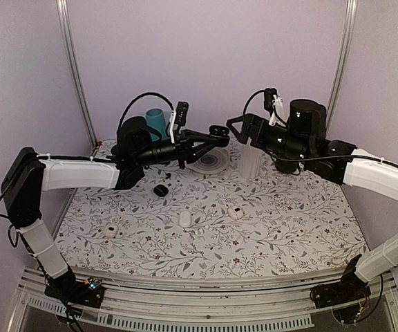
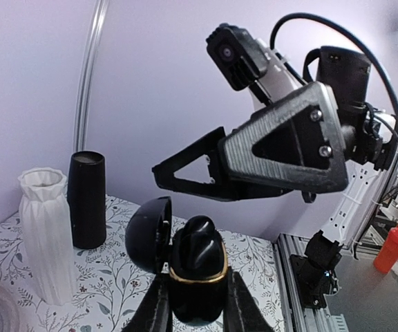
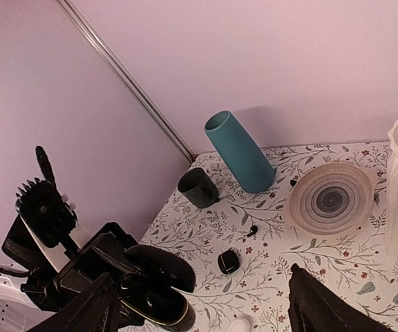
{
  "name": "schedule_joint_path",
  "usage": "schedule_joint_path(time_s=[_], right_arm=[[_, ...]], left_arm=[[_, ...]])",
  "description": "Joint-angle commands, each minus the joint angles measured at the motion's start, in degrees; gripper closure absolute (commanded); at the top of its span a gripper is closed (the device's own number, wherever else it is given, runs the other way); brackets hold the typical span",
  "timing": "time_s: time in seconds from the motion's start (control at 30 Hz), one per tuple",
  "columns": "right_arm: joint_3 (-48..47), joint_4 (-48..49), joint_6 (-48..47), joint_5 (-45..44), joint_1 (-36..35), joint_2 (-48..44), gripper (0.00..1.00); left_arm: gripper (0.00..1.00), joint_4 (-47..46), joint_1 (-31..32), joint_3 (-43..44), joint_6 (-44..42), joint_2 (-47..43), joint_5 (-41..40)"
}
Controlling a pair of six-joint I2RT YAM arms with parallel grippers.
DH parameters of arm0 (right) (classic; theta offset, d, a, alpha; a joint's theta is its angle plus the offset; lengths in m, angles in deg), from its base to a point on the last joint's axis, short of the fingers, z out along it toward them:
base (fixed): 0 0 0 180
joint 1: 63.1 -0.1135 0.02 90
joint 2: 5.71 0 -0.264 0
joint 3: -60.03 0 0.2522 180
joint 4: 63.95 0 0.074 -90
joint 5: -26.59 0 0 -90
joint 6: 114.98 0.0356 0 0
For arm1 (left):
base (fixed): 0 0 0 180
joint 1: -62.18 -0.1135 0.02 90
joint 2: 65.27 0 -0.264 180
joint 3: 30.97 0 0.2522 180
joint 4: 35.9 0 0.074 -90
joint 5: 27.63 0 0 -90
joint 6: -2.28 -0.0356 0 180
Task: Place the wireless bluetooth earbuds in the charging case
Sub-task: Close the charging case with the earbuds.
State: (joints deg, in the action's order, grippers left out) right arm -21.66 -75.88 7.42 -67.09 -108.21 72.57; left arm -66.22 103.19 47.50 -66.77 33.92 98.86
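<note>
My left gripper (image 2: 197, 282) is shut on a black charging case (image 2: 197, 294) with a gold rim, held up above the table with its lid (image 2: 146, 235) swung open. A glossy black earbud (image 2: 197, 242) stands in the case, poking above the rim. Just above and beyond it, my right gripper (image 2: 188, 164) is open with nothing between its fingers. In the right wrist view the same case (image 3: 150, 301) lies between the wide-open fingers (image 3: 99, 311). Another black earbud (image 3: 252, 229) lies on the cloth. From the top view, both grippers (image 1: 216, 135) (image 1: 235, 128) meet mid-table at the back.
A small black case (image 1: 161, 190) and three white cases (image 1: 111, 230) (image 1: 185, 218) (image 1: 235, 213) lie on the floral cloth. At the back stand a teal vase (image 3: 240, 152), black cup (image 3: 197, 187), ringed plate (image 3: 330, 199), white ribbed vase (image 2: 45, 235) and black cylinder (image 2: 87, 200).
</note>
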Motion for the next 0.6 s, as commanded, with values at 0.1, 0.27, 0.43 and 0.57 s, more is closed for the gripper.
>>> schedule_joint_path(time_s=[0.1, 0.27, 0.43, 0.57], right_arm=[[2.5, 8.7, 2.0, 24.3, 9.2, -0.5, 0.14], [4.6, 19.1, 5.4, 41.5, 12.4, 2.3, 0.14], [4.5, 23.3, 7.1, 49.3, 12.5, 4.9, 0.19], [4.8, 30.2, 11.2, 56.5, 12.4, 7.1, 0.21]], left_arm=[[1.00, 2.5, -0.6, -0.6, -3.1, -3.9, 8.6], [1.00, 3.5, -0.5, -0.9, -3.2, -5.0, 12.4], [1.00, 3.8, -0.3, -1.2, -3.1, -5.9, 15.3], [1.00, 5.1, -0.1, -0.6, -3.8, -6.1, 16.1]])
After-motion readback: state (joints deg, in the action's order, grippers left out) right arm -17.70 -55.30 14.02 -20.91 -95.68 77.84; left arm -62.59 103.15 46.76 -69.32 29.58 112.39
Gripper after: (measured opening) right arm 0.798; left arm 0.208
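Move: The open charging case is already in the left hand's fingers, its middle within about 1 cm of their pads. From the empty right hand, the case lies some 5 cm to the left, roughly level front to back and about 4 cm lower. The white vase stands about 10 cm ahead of the right hand and 6 cm to its right, its middle some 24 cm below; the plate lies 17 cm ahead and 8 cm left, 34 cm below. Without touching the case, the wide-open right hand shifts a couple of centimetres right and forward, then doubles back to the left and back, swinging some 30 degrees counter-clockwise until its fingers point mostly left. The left hand keeps its grip and draws the case back about 5 cm and slightly up, turning a little clockwise. ##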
